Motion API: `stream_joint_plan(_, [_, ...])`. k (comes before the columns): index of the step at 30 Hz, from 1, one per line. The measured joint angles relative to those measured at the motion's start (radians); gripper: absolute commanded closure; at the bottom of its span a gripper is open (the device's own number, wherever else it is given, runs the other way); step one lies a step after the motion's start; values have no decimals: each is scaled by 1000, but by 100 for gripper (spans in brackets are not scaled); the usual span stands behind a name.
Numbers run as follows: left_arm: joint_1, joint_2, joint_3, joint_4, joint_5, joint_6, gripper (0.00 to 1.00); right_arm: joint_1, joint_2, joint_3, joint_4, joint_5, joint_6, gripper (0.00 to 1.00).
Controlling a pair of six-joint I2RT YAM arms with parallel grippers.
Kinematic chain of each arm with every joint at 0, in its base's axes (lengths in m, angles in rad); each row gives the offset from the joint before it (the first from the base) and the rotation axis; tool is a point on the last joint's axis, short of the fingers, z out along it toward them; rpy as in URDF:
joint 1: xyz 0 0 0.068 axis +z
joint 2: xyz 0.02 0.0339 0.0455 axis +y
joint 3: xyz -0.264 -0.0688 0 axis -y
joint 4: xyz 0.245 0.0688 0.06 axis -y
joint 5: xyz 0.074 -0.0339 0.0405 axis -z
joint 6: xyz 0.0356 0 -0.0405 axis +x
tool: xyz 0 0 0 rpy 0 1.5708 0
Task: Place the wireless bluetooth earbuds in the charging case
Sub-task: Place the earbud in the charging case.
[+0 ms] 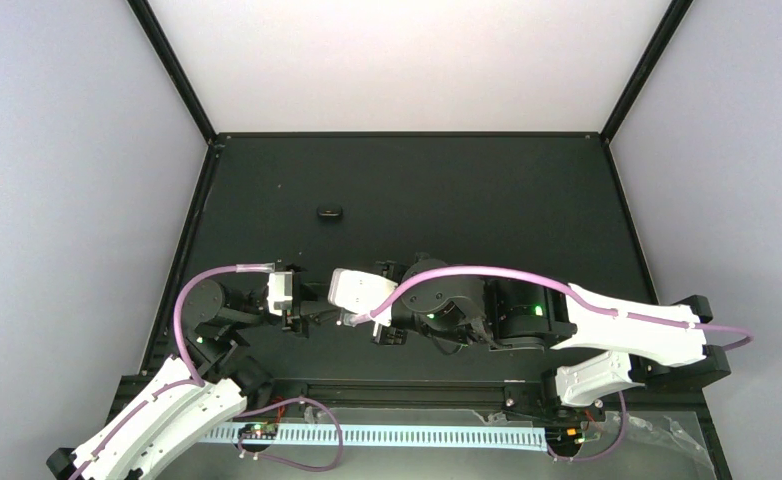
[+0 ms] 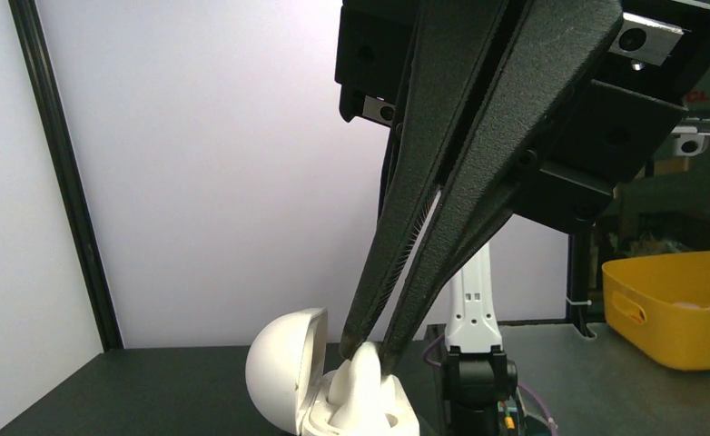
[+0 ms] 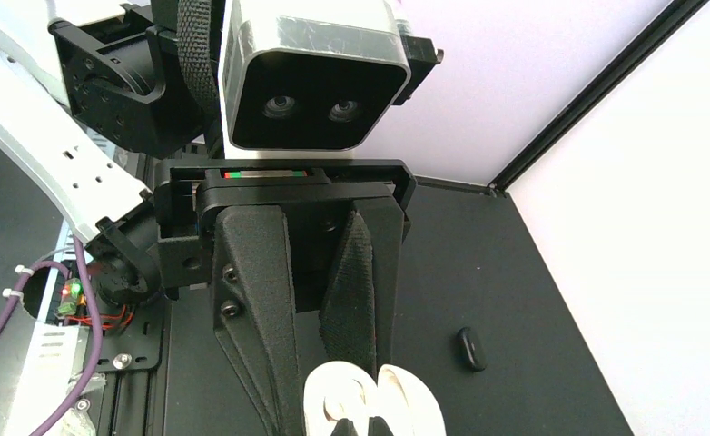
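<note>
The charging case [image 2: 279,372] is held up off the black table with its domed lid swung open to the left. A white earbud [image 2: 367,391] stands up out of its base. My left gripper [image 2: 367,361] is shut on the top of that earbud. A second, smaller white bud [image 2: 340,383] shows just behind it. In the right wrist view the case [image 3: 415,404] lies at the bottom edge. My right gripper [image 3: 359,425] holds the case between its two tips. The left gripper's padded finger [image 3: 356,291] comes down to the case from above.
A small black oval object [image 1: 329,212] lies on the table behind the grippers and shows again in the right wrist view [image 3: 471,348]. A yellow bin [image 2: 678,309] stands off the table's right side. A white upright arm link [image 2: 469,300] rises beyond the case.
</note>
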Motion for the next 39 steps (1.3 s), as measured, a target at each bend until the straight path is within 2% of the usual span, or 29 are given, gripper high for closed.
stream_joint_plan(3, [0, 0, 0, -1, 0, 0, 98, 0, 5, 7, -7, 0, 0, 99])
stream_joint_plan(10, [0, 0, 0, 1, -2, 0, 98, 0, 5, 13, -10, -4, 17, 76])
stream_joint_plan(18, [0, 0, 0, 2, -2, -1, 98, 0, -87, 14, 28, 10, 56, 64])
stream_joint_plan(23, [0, 0, 0, 10, -2, -13, 98, 0, -174, -13, 78, 78, 82, 46])
stream_joint_plan(28, [0, 0, 0, 29, -1, -24, 98, 0, -163, -24, 86, 99, 116, 32])
stream_joint_plan(33, [0, 0, -1, 37, 0, -27, 98, 0, -104, -40, 93, 98, 142, 27])
stream_joint_plan(39, [0, 0, -1, 39, 0, -31, 99, 0, -77, -40, 124, 100, 147, 26])
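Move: The right hand's nearly shut fingertips are already at the earbud in the open charging case; its middle lies about 1 cm below them, level otherwise. The case body is about 3 cm below those tips and 1 cm to their left, the raised lid some 3 cm ahead of them at much the same height. The left hand still holds the case, with the earbud roughly 3 cm to its right and 2 cm above it. Right fingers open off the earbud; the hand backs some 7 cm up and 6 right, then returns about halfway. ##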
